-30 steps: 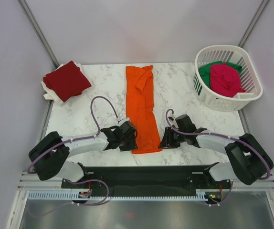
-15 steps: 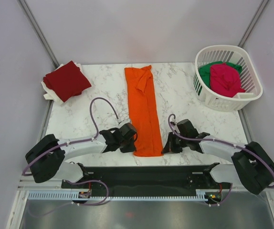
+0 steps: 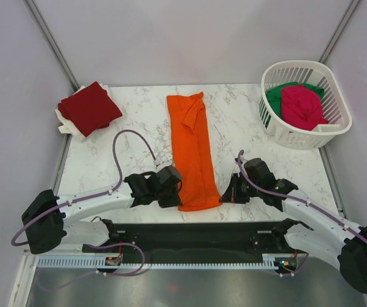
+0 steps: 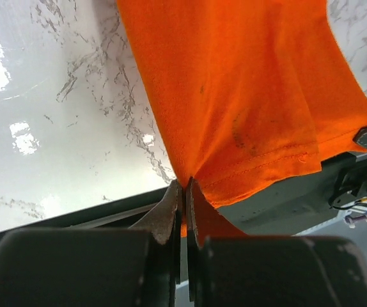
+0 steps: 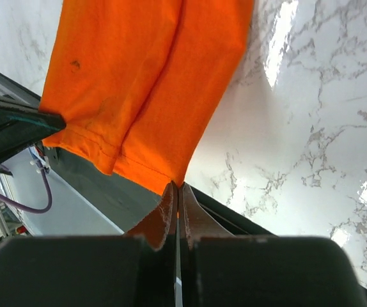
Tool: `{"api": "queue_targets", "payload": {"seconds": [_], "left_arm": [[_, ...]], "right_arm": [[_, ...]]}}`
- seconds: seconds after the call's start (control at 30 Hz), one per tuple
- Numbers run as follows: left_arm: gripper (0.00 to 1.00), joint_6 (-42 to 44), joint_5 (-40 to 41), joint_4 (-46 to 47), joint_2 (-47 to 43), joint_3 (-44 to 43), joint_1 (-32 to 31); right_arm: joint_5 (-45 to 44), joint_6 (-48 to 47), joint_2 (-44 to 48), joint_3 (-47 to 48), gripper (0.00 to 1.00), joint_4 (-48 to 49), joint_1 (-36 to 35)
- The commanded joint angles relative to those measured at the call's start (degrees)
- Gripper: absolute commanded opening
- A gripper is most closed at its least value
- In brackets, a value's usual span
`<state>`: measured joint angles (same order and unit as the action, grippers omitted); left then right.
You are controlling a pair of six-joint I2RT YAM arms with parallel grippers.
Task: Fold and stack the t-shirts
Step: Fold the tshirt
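The orange t-shirt (image 3: 192, 149) lies folded into a long narrow strip down the middle of the marble table, its hem at the near edge. My left gripper (image 3: 176, 194) is shut on the hem's left corner (image 4: 193, 185). On the hem's right corner (image 5: 171, 176) my right gripper (image 3: 225, 194) is shut too. A folded dark red t-shirt (image 3: 89, 107) rests at the far left corner. The magenta-pink t-shirt (image 3: 302, 106) and the green t-shirt (image 3: 275, 97) sit crumpled in the white basket (image 3: 337, 121).
The white lattice basket stands at the far right of the table. White cloth (image 3: 64, 121) pokes out under the dark red shirt. A black rail (image 3: 190, 233) runs along the near table edge under the arms. Grey walls close in on both sides.
Both grippers have shut on the near corners of the orange shirt's hem. Both arms have drawn back toward the near edge, and the hem has shifted slightly.
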<state>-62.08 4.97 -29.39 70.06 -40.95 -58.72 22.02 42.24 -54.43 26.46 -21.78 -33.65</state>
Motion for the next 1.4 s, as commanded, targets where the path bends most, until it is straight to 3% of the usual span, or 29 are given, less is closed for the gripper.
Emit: {"api": "queue_targets", "payload": {"seconds": [0.0,0.17,0.43,0.8,1.23,1.27,1.3,1.37], "left_arm": [[0.02,-1.47,3.37,-9.19,-0.90,-6.67,0.96],[0.02,3.37,2.76,-11.56,1.39,-12.04,4.66],[0.04,13.55,-1.89,-12.63,8.06,-22.76,19.07],[0.04,24.55,-7.78,-13.50,30.89,-43.75,28.65],[0.08,29.04,-9.55,-17.54,51.81,-62.75,35.42],[0.09,29.65,-9.54,-18.16,53.23,-67.20,35.69],[0.18,29.83,-9.46,-20.34,54.90,-69.94,36.65],[0.38,30.87,-11.29,-22.89,60.96,-80.09,37.79]], "right_arm": [[-3.03,-0.84,-1.19,6.39,0.00,-2.04,-0.10],[-3.47,-2.77,-6.90,14.56,0.00,-1.86,-0.10],[-8.92,-8.57,-19.29,30.21,0.00,-2.57,1.21],[-12.09,-12.09,-39.32,50.96,0.00,-2.57,6.40],[-10.68,-10.95,-57.08,62.73,0.00,-1.95,11.93],[-10.60,-10.43,-59.97,63.97,0.03,-2.04,12.29],[-10.68,-10.07,-61.56,65.55,0.28,-2.04,12.73],[-12.26,-9.28,-65.77,72.11,0.66,-4.22,13.95]]}}
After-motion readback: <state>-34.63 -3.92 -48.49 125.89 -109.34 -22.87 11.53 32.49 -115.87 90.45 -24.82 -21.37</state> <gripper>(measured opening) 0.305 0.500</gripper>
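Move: Both grippers already hold the orange t-shirt's near hem raised about 5 cm off the table. Each corner's landing place on the shirt lies about 30 cm ahead and 5 or 6 cm below its hand, 3 cm left of the left hand and 4 cm left of the right. The dark red stack is some 38 cm ahead and 36 left of the left hand; the laundry basket is about 34 cm ahead and 32 right of the right hand. Carry the hem forward with both grippers together, some 30 cm over the t-shirt towards its far end, keeping it pinched. Arc up on the way, about 6 cm with the left and 10 with the right, then sink to near starting height as you go on outward. At the end open both grippers above the cloth and let go of the corners, the right opening wider. ##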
